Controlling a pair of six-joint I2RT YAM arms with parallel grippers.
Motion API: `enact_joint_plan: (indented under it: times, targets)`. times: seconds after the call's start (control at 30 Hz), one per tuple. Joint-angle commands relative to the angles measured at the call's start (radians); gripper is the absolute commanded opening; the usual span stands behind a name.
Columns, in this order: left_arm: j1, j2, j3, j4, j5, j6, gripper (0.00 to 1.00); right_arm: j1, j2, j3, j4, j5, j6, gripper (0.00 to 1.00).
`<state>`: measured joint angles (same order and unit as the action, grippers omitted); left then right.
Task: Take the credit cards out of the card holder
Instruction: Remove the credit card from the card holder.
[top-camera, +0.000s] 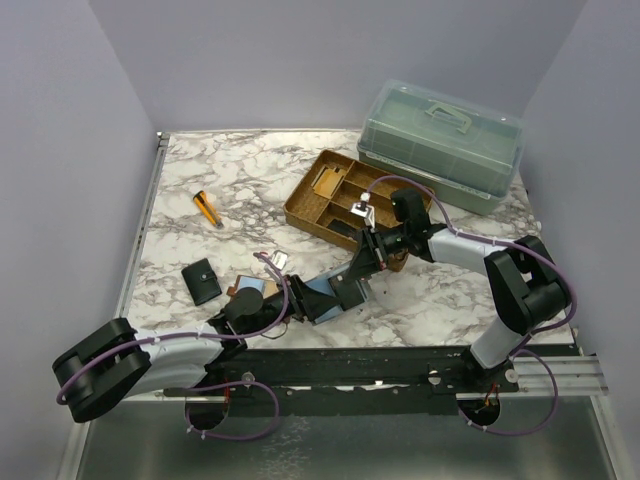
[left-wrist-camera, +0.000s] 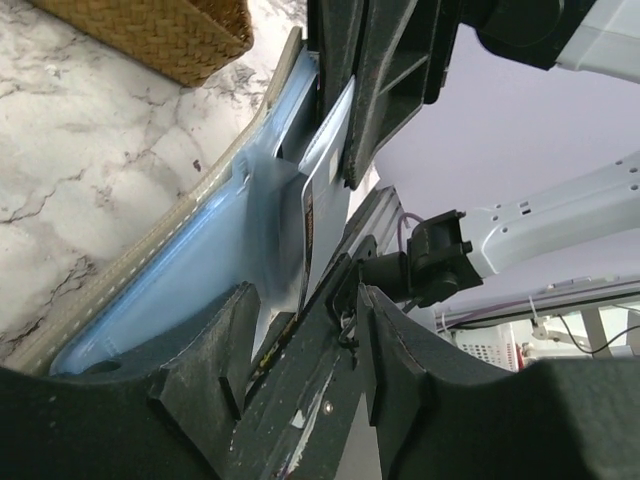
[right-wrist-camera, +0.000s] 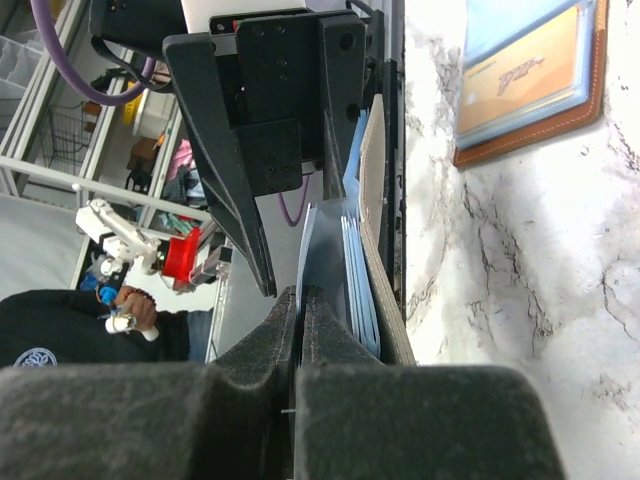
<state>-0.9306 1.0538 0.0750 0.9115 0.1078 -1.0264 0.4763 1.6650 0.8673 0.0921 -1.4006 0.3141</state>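
Observation:
The card holder (right-wrist-camera: 592, 98), a reddish-brown leather bifold, lies open on the marble with a blue and a tan-orange panel showing. In the top view it (top-camera: 243, 287) is partly under my left arm. I cannot tell credit cards apart from its panels. A blue-grey folder (left-wrist-camera: 180, 290) is held up between both grippers at the table's middle (top-camera: 335, 298). My left gripper (left-wrist-camera: 305, 310) is closing round the folder's light blue edge. From the other side, my right gripper (right-wrist-camera: 300, 295) is shut on one thin blue-grey leaf of the folder (right-wrist-camera: 352, 255).
A woven compartment tray (top-camera: 305, 205) sits behind the grippers, with a green lidded box (top-camera: 440, 140) at the back right. A small black case (top-camera: 203, 280) lies at the left, and an orange utility knife lies farther back.

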Motion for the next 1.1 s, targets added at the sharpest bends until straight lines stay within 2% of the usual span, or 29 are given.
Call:
enact_joint_plan:
  times: [0.0,0.13,0.57,0.67,0.9,1.07]
  targets:
    - [0.005,0.013,0.034,0.069,-0.002,0.037,0.48,0.001,-0.01,-0.02,0.102,-0.113,0.082,0.0]
    - [0.006,0.028,0.039,0.092,0.007,0.034,0.39,0.001,-0.004,-0.021,0.109,-0.116,0.087,0.0]
    - [0.006,0.051,0.046,0.127,-0.041,0.036,0.34,0.001,0.008,-0.025,0.12,-0.127,0.097,0.0]
    - [0.007,0.064,0.062,0.132,-0.05,0.044,0.28,0.001,0.011,-0.023,0.118,-0.118,0.097,0.0]
    - [0.007,0.107,0.084,0.132,-0.066,0.031,0.23,0.001,0.003,0.002,-0.013,-0.019,-0.003,0.0]
    - [0.008,0.134,0.091,0.131,-0.071,0.023,0.05,0.001,0.008,0.004,-0.017,-0.015,-0.001,0.0]
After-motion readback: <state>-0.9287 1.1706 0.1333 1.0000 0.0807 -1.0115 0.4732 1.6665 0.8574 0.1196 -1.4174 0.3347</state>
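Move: The credit card stands partly out of the raised card holder, its middle about 2 cm ahead of the left hand, 1 cm to the right and 1 cm higher. From the right hand the card is 2 cm back and 2 cm left. Counted from the left hand, the holder's middle lies 3 cm ahead, 2 cm right and 3 cm lower, the wicker tray 19 cm ahead and 6 cm right, and the brown card wallet 16 cm left and 2 cm ahead, both some 12 cm below. Bring the half-open left gripper up about 1.5 cm, then ease it forward and to the right, roughly 2 cm in all, along the protruding card while closing the fingers to nearly shut; sink slightly at the end as they pinch its free edge. Keep the right gripper shut on the card's other end and its sleeve, rising about 1 cm and settling back. ##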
